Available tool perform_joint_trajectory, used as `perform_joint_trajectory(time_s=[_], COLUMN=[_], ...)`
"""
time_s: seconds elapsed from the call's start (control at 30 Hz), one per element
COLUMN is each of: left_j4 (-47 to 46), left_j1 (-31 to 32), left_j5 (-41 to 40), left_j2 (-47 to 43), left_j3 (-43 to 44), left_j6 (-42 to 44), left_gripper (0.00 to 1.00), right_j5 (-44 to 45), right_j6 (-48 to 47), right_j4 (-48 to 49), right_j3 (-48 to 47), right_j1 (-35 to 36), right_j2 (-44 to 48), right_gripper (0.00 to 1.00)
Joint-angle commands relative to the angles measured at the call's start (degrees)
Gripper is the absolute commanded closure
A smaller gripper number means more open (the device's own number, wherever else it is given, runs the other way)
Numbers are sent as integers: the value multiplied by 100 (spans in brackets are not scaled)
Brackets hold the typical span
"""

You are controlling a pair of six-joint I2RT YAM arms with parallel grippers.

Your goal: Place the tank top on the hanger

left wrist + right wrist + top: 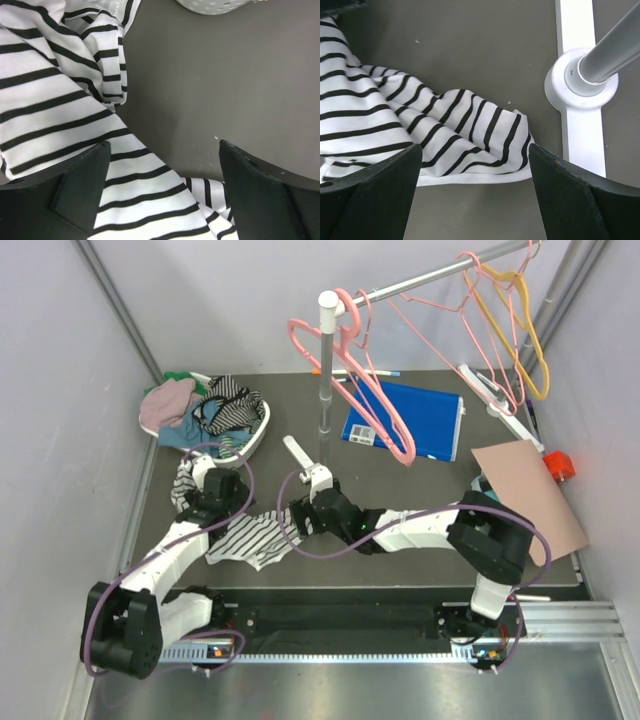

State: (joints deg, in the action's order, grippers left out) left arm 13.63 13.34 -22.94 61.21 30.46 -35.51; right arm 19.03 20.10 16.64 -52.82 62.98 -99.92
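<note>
The tank top (250,538), white with thin black stripes, lies crumpled on the dark table between my two arms. My left gripper (200,480) is open low over its left part; in the left wrist view the striped fabric (60,100) runs between the spread fingers (165,170). My right gripper (303,514) is open at the cloth's right end; in the right wrist view the hem (470,132) lies between the fingers (476,165). The thin pink hanger (468,280) hangs on the rail at the back right.
Thick pink hangers (350,370) and a yellow hanger (530,340) hang on the same rack. Its post (326,380) and white base (580,80) stand just behind my right gripper. A white basket of clothes (258,432), a blue folder (410,418) and a brown sheet (530,490) lie behind.
</note>
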Motion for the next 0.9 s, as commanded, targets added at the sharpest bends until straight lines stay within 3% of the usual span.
perform_joint_trajectory(time_s=[0.0, 0.27, 0.37, 0.4, 0.47, 0.5, 0.57, 0.67, 0.73, 0.87], left_j4=[-659, -958, -1055, -1073, -1125, -1143, -1213, -1283, -1249, -907], left_j1=[-182, -376, -403, -403, -403, -411, -403, -412, -411, -403], left_j5=[272, 729, 940, 1001, 1221, 1291, 1423, 1598, 1739, 1916], left_j2=[198, 505, 567, 594, 603, 611, 585, 567, 550, 358], left_j3=[-84, -163, -163, -163, -172, -189, -224, -294, -295, -190], left_j6=[193, 334, 404, 413, 448, 457, 474, 474, 483, 457], left_gripper=[9, 24, 36, 40, 59, 65, 85, 100, 100, 100], right_j5=[-207, -110, -136, -162, -224, -233, -276, -320, -364, -365], right_j6=[12, -41, -41, -24, -24, -15, 20, 55, 99, 231], right_j4=[102, -47, -100, -100, -109, -109, -83, -65, -100, -214], right_j3=[-378, -668, -712, -695, -660, -625, -563, -423, -300, -10], right_j1=[-198, -339, -383, -392, -401, -401, -401, -401, -401, -374], right_j2=[-291, -757, -845, -854, -845, -828, -766, -626, -477, -143], right_gripper=[13, 14, 19, 25, 34, 47, 60, 90, 99, 100])
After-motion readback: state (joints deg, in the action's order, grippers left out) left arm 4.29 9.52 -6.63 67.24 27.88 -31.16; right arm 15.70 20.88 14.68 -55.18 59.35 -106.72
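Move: My left hand, open, is just above the striped tank top. The upper edge it will close on lies about 1 cm ahead, 2 cm to its right and 3 cm below; the clothes basket is some 17 cm ahead and 6 cm left. From my open right hand, the near-rack hem corner is about 2 cm straight ahead and 4 cm down. The rack's foot hub is some 8 cm ahead and 4 cm right, the blue folder roughly 22 cm ahead and 22 cm right. I bring both hands down onto the tank top and shut them on it almost together. My right hand sinks about 4.5 cm and reaches forward, pinches the hem corner beside the rack's foot, then eases back slightly. My left hand first goes down and a little forward, then slides about 3 cm right while turning some 10 degrees clockwise, closing on the upper edge. ##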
